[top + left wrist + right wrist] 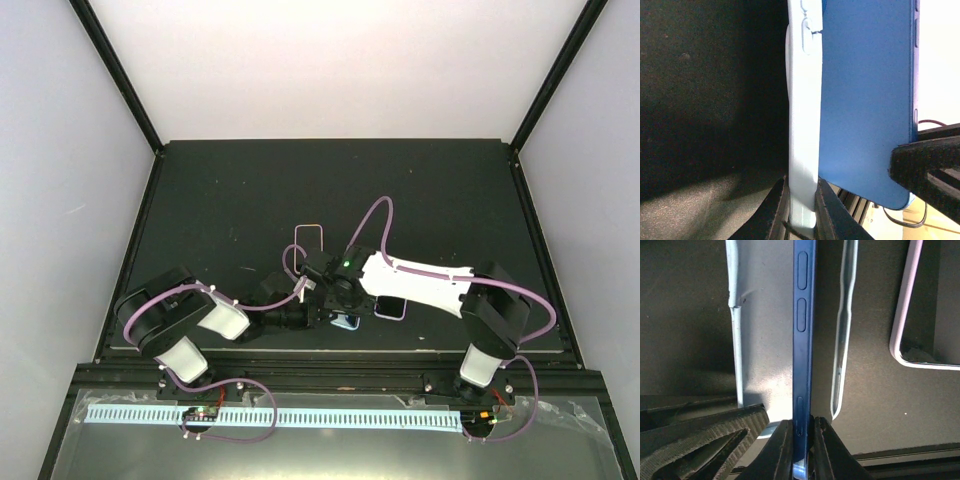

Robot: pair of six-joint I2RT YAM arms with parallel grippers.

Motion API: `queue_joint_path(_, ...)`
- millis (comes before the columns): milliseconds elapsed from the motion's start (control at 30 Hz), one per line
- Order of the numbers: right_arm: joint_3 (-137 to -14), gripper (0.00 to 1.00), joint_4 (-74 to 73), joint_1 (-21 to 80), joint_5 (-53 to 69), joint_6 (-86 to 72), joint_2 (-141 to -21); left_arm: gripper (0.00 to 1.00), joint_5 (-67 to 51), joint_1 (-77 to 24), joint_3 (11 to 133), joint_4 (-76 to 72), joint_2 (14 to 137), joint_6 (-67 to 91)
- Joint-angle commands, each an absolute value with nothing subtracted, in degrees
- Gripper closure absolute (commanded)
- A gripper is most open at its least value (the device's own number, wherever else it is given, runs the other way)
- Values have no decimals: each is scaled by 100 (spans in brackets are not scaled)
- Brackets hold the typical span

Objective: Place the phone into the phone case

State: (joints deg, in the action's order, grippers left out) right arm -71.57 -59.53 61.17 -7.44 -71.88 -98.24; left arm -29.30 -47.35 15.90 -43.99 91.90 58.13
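The blue phone (pixel 802 340) stands on edge with my right gripper (pixel 802 424) shut on its lower end. Its side buttons face the right wrist camera. Behind it and to the left is the pale blue phone case (pixel 765 340). My left gripper (pixel 802 186) is shut on that case's (pixel 804 125) side wall, and the phone's (pixel 865 100) flat blue back stands clear of it. In the top view both grippers, left (pixel 322 312) and right (pixel 345 302), meet over the phone (pixel 346 321) near the table's front middle.
A pink-rimmed clear case (pixel 900 335) lies on the dark mat (pixel 220 200) behind the grippers, and shows in the top view too (pixel 308 228). Another pale-rimmed case (pixel 391 308) lies under the right arm. A thin pale rim (pixel 842 340) runs just right of the phone.
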Motion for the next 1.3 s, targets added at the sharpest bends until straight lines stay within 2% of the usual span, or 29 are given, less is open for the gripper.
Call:
queue_joint_path(0,-7031,87,-5579,5968,-1486,-7127,-10203,91,-3189,-4862,1549,-4691,9165,5751)
queue_joint_path(200,-7023,78,-5525,5965,-1570,-7078,-10204,87,-3149,-4860,1494,-4730,9146,5834)
queue_joint_path(300,-7006,78,-5401,5965,-1578,-7024,-10225,85,-3071,-4860,1393,-4773,9063,5920)
queue_joint_path(633,-6997,77,-5262,5929,-1692,-6996,-10377,65,-2878,-4860,1020,-4609,8559,6142)
queue_joint_path(933,-6818,76,-4817,5866,-1497,-6754,-9884,63,-2433,-4863,921,-3556,7612,5933)
queue_joint_path(1067,-6349,60,-4062,5699,-869,-6509,-9526,63,-2076,-4863,958,-2967,7034,5789)
queue_joint_path(1267,-5912,52,-3727,5552,-781,-6318,-9074,60,-1639,-4852,1105,-2218,6468,5471)
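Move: The right hand holds the blue phone on edge by its raised left side, the lower side already in the light-blue case; the case's middle lies about 5 cm ahead of this hand, 1 cm to its left and 5 cm below. The lilac-cased phone is some 10 cm to the right and 6 cm ahead, the pink-cased phone about 17 cm ahead and 11 cm to the left. The left hand pinches the case's left wall near its near end, the case's middle 5 cm ahead and 4 cm right. The right hand lays the phone's raised left side down into the case, going about 2 cm down and as far left while its fingers loosen and let go, then works forward over the phone, nearly 4 cm in all, swings back right, opens wider and tilts slightly. Meanwhile the left fingers open off the case's left wall, draw back about 2 cm towards the base, then rise and pull away left, ending roughly 3 cm higher and clear of the case. ##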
